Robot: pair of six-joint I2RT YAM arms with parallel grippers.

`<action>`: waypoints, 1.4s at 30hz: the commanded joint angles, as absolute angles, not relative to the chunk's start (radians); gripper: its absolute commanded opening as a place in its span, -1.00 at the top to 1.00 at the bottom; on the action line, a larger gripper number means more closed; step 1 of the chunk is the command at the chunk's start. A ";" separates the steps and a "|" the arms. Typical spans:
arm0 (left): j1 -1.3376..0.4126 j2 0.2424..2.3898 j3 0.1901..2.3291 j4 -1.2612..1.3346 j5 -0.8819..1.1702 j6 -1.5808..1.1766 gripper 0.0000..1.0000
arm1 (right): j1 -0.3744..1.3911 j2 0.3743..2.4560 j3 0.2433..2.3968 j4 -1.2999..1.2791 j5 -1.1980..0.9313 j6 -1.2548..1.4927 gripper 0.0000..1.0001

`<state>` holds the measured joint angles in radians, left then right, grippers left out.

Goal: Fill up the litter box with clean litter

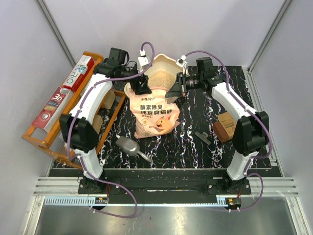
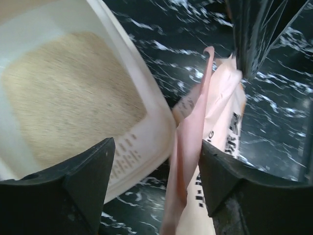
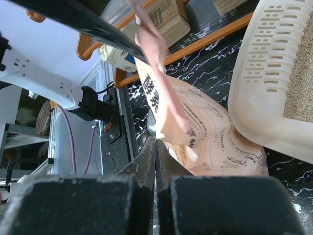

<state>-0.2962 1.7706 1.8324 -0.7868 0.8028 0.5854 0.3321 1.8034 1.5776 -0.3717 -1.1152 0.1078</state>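
The cream litter box (image 1: 164,59) stands at the back centre of the mat, and pale clean litter (image 1: 161,77) covers its floor (image 2: 68,93). In front of it lies the pink bag (image 1: 155,115). My left gripper (image 1: 142,87) hangs at the bag's top left, open. In the left wrist view the bag's edge (image 2: 188,147) rises loose between the fingers of the left gripper (image 2: 156,147), beside the box rim (image 2: 146,137). My right gripper (image 1: 174,92) is shut at the bag's top right corner. In the right wrist view the bag film (image 3: 161,83) starts right at the tips of the right gripper (image 3: 156,142).
An orange wooden rack (image 1: 108,125) with cartons (image 1: 78,72) fills the left side. On the black marbled mat (image 1: 195,117), a grey scoop (image 1: 129,146) lies near the front. A small grey part (image 1: 201,137) and a brown box (image 1: 226,128) lie at the right.
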 commanded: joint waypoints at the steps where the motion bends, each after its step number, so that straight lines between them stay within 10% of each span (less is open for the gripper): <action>1: -0.298 1.880 2.017 -1.106 0.980 0.706 -0.38 | 0.334 1.729 1.592 -0.383 -1.114 0.072 1.00; 5: -0.304 1.921 2.045 -1.200 1.048 0.727 -0.11 | 0.334 1.724 1.592 -0.399 -1.091 0.046 1.00; 9: -0.318 1.908 2.006 -1.206 1.057 0.726 0.79 | 0.330 1.720 1.598 -0.422 -1.057 0.049 0.95; 11: -0.318 1.882 1.993 -1.195 1.058 0.677 1.00 | 0.327 1.709 1.614 -0.475 -0.994 0.038 0.42; 18: -0.319 1.409 1.382 -0.452 0.856 0.295 1.00 | 0.325 1.696 1.771 -0.852 -0.514 -0.161 -0.34; 24: -0.382 1.141 1.077 -0.120 0.686 0.238 1.00 | 0.339 1.698 1.799 -0.960 -0.555 -0.143 -0.44; 42: -0.472 1.126 1.083 -0.097 0.623 0.181 1.00 | 0.482 1.773 1.798 -0.934 -0.403 -0.094 -0.58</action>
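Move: The bag rim passes between the left hand's open fingers, about 3 cm below, 2 cm back and 2 cm right of its hand point; the shut right hand still pinches its own stretch of rim. From the left hand, the litter box's middle is about 16 cm ahead, 5 cm right and 20 cm down; the scoop is some 22 cm back, 7 cm left and 23 cm down. Left hand dips, pinches the bag rim, draws back some 12 cm; the right lets go, moving right. ##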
